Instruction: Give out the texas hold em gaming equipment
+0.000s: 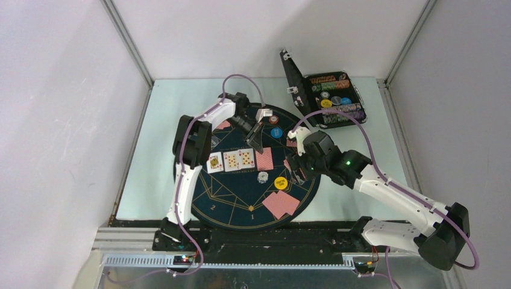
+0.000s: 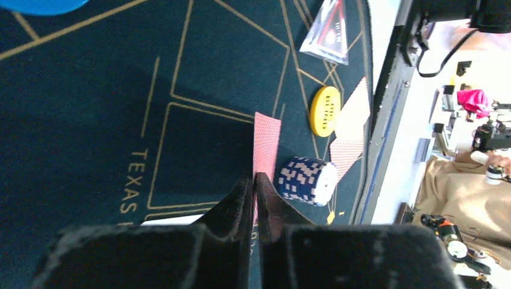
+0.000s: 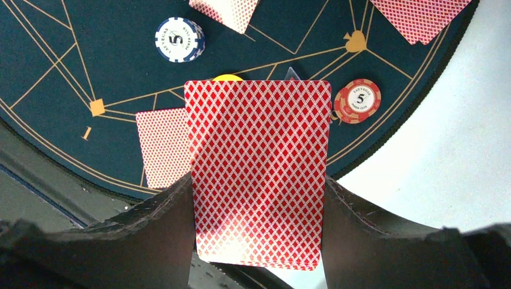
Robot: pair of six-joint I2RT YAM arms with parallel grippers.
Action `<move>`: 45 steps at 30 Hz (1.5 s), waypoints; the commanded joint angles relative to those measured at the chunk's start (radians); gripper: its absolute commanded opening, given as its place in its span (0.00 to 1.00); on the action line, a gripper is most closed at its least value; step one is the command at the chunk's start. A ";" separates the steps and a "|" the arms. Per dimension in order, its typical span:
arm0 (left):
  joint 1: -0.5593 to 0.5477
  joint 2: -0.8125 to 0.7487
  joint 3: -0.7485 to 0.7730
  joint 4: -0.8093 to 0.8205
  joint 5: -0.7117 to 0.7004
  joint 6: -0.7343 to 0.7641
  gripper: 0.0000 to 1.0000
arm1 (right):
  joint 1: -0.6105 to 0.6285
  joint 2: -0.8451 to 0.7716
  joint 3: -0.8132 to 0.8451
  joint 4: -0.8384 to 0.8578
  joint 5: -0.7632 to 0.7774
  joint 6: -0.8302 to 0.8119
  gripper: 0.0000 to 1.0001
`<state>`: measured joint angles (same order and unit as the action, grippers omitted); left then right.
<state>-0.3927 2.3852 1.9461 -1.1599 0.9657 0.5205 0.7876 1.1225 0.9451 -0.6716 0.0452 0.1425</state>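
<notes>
My right gripper is shut across the width of a stack of red-backed playing cards, held above the mat's near-right rim. My left gripper has its jaws almost together on the edge of a face-down card, which rests at the right end of a row of three face-up cards. A blue-and-white chip stack and a yellow disc lie just beyond it. Two face-down cards sit at the near seat. A triangular marker lies further right.
The round dark-blue mat carries everything. The open black case of chips stands at the back right. A blue disc and a red chip lie at the mat's far side. Another red chip sits near the right rim.
</notes>
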 commanded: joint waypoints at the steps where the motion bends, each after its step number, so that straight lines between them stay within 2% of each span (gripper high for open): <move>1: -0.002 0.017 0.041 0.020 -0.061 -0.037 0.14 | -0.001 -0.028 0.009 0.035 -0.001 0.002 0.00; 5: -0.002 0.025 0.058 0.033 -0.096 -0.062 0.22 | 0.000 -0.025 0.009 0.034 0.001 0.002 0.00; 8: -0.002 0.031 0.087 0.037 -0.136 -0.083 0.24 | 0.001 -0.026 0.009 0.033 0.003 0.002 0.00; 11: -0.001 0.041 0.134 0.017 -0.186 -0.085 0.33 | 0.002 -0.026 0.009 0.032 0.003 0.002 0.00; 12: -0.001 0.041 0.141 0.012 -0.195 -0.088 0.42 | 0.002 -0.026 0.009 0.032 0.003 0.002 0.00; 15: 0.001 0.034 0.157 0.001 -0.237 -0.079 0.58 | 0.002 -0.024 0.009 0.032 0.005 0.000 0.00; 16: 0.001 0.025 0.157 0.000 -0.245 -0.077 0.73 | 0.001 -0.025 0.009 0.032 0.005 0.000 0.00; 17: 0.002 0.011 0.159 0.000 -0.251 -0.077 0.81 | 0.002 -0.025 0.009 0.031 0.004 0.000 0.00; 18: 0.003 0.004 0.160 0.001 -0.263 -0.080 0.94 | 0.002 -0.025 0.009 0.031 0.004 0.000 0.00; 20: 0.004 -0.020 0.173 0.007 -0.284 -0.096 0.99 | 0.002 -0.024 0.009 0.034 0.003 0.000 0.00; 24: 0.006 -0.092 0.203 0.038 -0.303 -0.156 1.00 | 0.002 -0.024 0.009 0.035 0.005 0.000 0.00; 27: 0.006 -0.197 0.186 0.135 -0.316 -0.267 1.00 | 0.001 -0.026 0.009 0.036 0.009 0.000 0.00; 29: 0.006 -0.278 0.149 0.237 -0.401 -0.385 1.00 | 0.002 -0.029 0.009 0.036 0.011 0.000 0.00; 31: 0.009 -0.373 0.097 0.321 -0.575 -0.486 1.00 | 0.003 -0.032 0.009 0.035 0.011 0.000 0.00; 33: 0.009 -0.497 0.000 0.421 -0.702 -0.599 1.00 | 0.007 -0.035 0.009 0.033 0.015 0.001 0.00; 34: 0.009 -0.547 -0.111 0.470 -0.737 -0.627 1.00 | 0.009 -0.035 0.009 0.032 0.020 0.001 0.00; 35: 0.008 -0.671 -0.189 0.595 -0.795 -0.689 1.00 | 0.012 -0.035 0.009 0.033 0.023 0.000 0.00; 36: 0.008 -0.735 -0.361 0.734 -0.818 -0.744 1.00 | 0.013 -0.036 0.008 0.035 0.025 0.000 0.00; 37: 0.008 -0.876 -0.445 0.802 -0.870 -0.771 1.00 | 0.016 -0.036 0.006 0.036 0.026 -0.001 0.00; 38: 0.008 -1.016 -0.607 0.923 -0.883 -0.810 1.00 | 0.018 -0.038 0.005 0.039 0.026 -0.001 0.00; 39: 0.008 -1.079 -0.682 0.974 -0.886 -0.825 1.00 | 0.019 -0.039 0.004 0.041 0.026 -0.002 0.00; 40: 0.008 -1.198 -0.822 1.059 -0.871 -0.868 1.00 | 0.021 -0.039 0.003 0.046 0.023 -0.005 0.00; 41: 0.008 -1.253 -0.935 1.093 -0.853 -0.885 1.00 | 0.023 -0.039 0.003 0.047 0.019 -0.006 0.00; 42: 0.007 -1.338 -0.981 1.136 -0.809 -0.928 1.00 | 0.026 -0.039 0.003 0.053 0.016 -0.009 0.00; 45: -0.013 -1.444 -1.167 1.234 -0.664 -1.059 1.00 | 0.038 -0.030 0.003 0.064 0.009 -0.017 0.00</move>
<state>-0.3832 0.9993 0.9653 -0.1738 0.1894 -0.3164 0.8097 1.1122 0.9443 -0.6685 0.0532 0.1413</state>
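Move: The card I am laying face down is still between my barely open left fingertips; its middle lies about 3 cm back, 2 cm right and 2 cm below that hand. At table height, the third face-up card is some 3 cm back and 6 cm left, the blue-white chip stack 10 cm back and 1 cm right, the blue button 8 cm ahead and 7 cm right. From my right hand, the card is about 5 cm ahead, 11 cm left and 12 cm below. I sink my left hand a last 2 cm and ease it some 4 cm forward while its fingers open wide to let go of the card. Then I lift away fast, first forward, then sweeping back and left, to end about 24 cm higher and 10 cm to the left, the fingers tipping up and turning well counter-clockwise. ##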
